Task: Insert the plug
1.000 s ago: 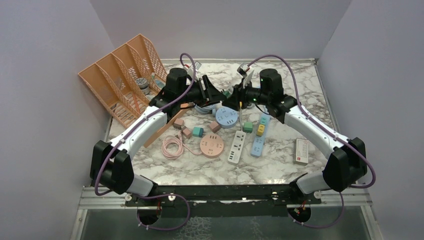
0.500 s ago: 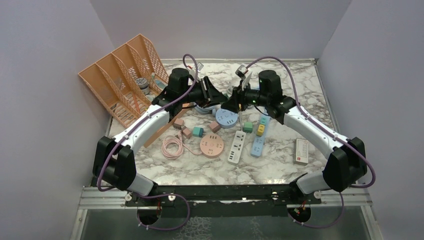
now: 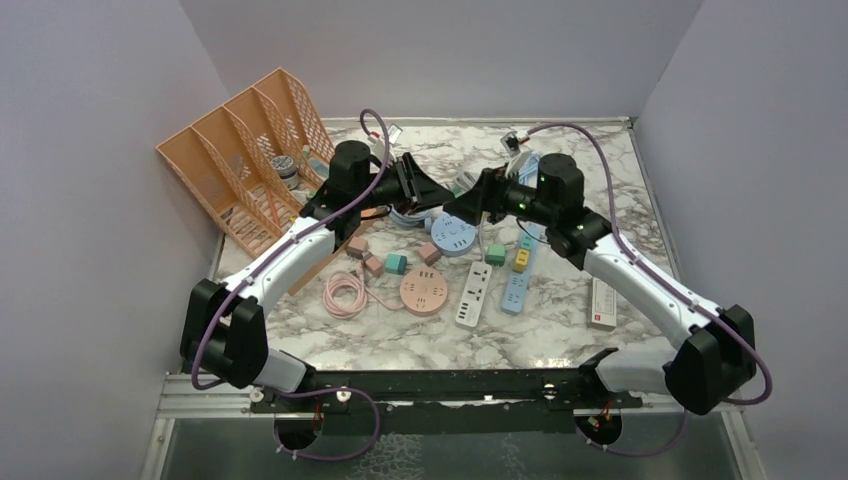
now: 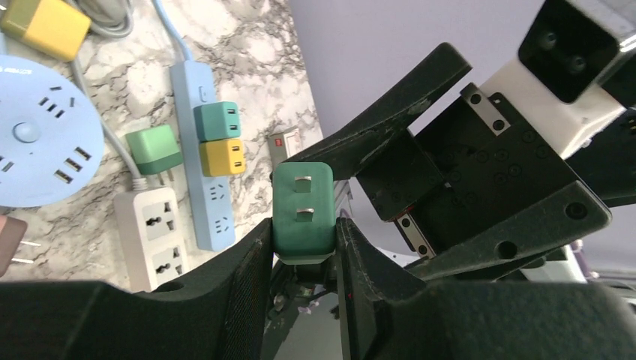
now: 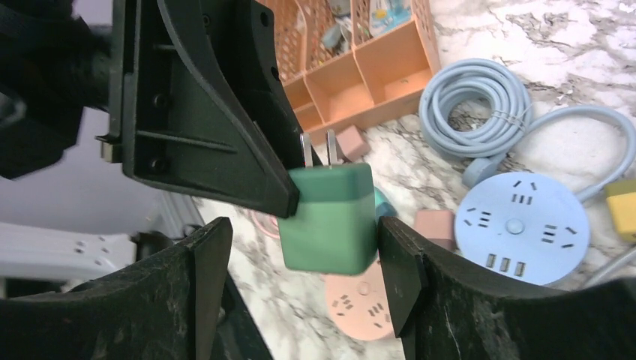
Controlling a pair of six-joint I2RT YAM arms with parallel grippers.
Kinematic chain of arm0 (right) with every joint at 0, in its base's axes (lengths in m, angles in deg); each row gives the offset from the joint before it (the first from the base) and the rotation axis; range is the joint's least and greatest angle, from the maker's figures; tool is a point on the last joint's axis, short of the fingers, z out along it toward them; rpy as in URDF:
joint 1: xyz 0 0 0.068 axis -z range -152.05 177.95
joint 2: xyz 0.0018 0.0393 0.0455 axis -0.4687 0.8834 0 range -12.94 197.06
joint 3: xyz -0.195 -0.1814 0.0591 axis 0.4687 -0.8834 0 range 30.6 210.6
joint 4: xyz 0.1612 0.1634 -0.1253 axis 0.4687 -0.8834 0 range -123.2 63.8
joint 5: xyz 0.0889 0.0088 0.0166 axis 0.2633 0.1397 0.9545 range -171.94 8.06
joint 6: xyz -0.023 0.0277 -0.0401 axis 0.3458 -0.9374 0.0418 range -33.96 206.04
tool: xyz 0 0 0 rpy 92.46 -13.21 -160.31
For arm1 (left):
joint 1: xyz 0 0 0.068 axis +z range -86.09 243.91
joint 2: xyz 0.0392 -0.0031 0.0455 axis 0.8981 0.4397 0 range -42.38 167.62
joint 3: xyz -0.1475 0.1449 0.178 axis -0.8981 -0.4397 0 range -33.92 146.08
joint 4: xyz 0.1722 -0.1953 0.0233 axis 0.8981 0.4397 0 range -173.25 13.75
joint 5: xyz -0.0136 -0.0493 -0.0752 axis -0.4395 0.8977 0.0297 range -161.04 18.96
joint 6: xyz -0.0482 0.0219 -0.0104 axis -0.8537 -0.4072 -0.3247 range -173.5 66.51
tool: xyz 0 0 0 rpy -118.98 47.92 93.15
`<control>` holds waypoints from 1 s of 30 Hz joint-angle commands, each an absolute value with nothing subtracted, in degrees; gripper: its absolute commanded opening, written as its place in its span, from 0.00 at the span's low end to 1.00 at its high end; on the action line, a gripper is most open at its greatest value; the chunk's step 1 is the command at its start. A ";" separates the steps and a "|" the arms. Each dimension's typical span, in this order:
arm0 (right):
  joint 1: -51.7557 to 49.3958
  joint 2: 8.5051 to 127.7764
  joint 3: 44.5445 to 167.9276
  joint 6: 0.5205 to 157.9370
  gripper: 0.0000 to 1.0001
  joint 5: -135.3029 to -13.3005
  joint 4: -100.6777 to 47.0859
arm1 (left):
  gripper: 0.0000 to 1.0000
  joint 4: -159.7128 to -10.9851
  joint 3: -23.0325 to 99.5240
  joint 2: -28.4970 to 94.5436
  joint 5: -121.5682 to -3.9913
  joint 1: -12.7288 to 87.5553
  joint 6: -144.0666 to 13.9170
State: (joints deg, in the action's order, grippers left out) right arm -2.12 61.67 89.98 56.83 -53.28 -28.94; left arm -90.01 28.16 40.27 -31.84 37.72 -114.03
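Observation:
The green plug [image 4: 302,210] hangs in the air above the table, prongs showing, with my left gripper [image 4: 304,234] shut on its body. The right wrist view shows the same plug [image 5: 330,217] between the spread fingers of my right gripper [image 5: 304,259], which is open. There is a clear gap on one side, and the other finger is close to the plug. In the top view the two grippers meet tip to tip, left gripper [image 3: 432,194] and right gripper [image 3: 463,204], over the round blue socket [image 3: 452,237]. A white power strip [image 3: 474,292] and a blue power strip [image 3: 520,276] lie nearer me.
An orange file rack [image 3: 240,160] stands at the back left. A round pink socket [image 3: 423,291], a pink cable coil [image 3: 345,295] and small coloured plug cubes [image 3: 396,263] lie mid-table. A grey-blue cable coil [image 5: 472,105] is behind, and a white box [image 3: 602,303] is at the right.
My left gripper has shut on the green plug. My right gripper has opened off it, and the right arm has shifted a little to the right.

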 commanded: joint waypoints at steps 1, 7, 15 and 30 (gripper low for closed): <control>-2.53 54.60 85.27 40.15 0.71 -60.41 -19.02 | 0.10 -95.86 29.03 36.01 -30.48 39.18 -115.67; -2.49 49.21 77.54 22.20 0.71 -65.74 -7.96 | 0.08 -100.52 28.76 35.19 -28.57 39.22 -122.13; -2.53 51.87 78.30 12.10 0.69 -65.20 -4.04 | 0.07 -101.52 30.44 34.49 -28.15 39.23 -126.44; -2.55 59.27 78.65 3.60 0.30 -59.82 8.24 | 0.06 -105.68 27.36 34.07 -29.32 39.23 -136.29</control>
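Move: Between the two open right fingertips sits the green plug, only about 1 cm ahead and 1 cm to the left of the right hand point, level with it. The left hand already holds this plug, its middle about 1 cm to that hand's right. From the left hand the round blue power strip lies some 4 cm ahead, 2 cm right and 24 cm below; another green plug on the table stands straight to its right, 12 cm off and 22 cm down. Rising about 8 cm, the left hand keeps its grip on the green plug and tips its fingers up some 15 degrees. The right hand climbs about 7 cm alongside, first easing 2 cm right and back with its fingers wide, then returning left and forward; it rolls some 45 degrees, mostly about its fingers' line, brings them level, and closes them from both sides onto the plug's body. ##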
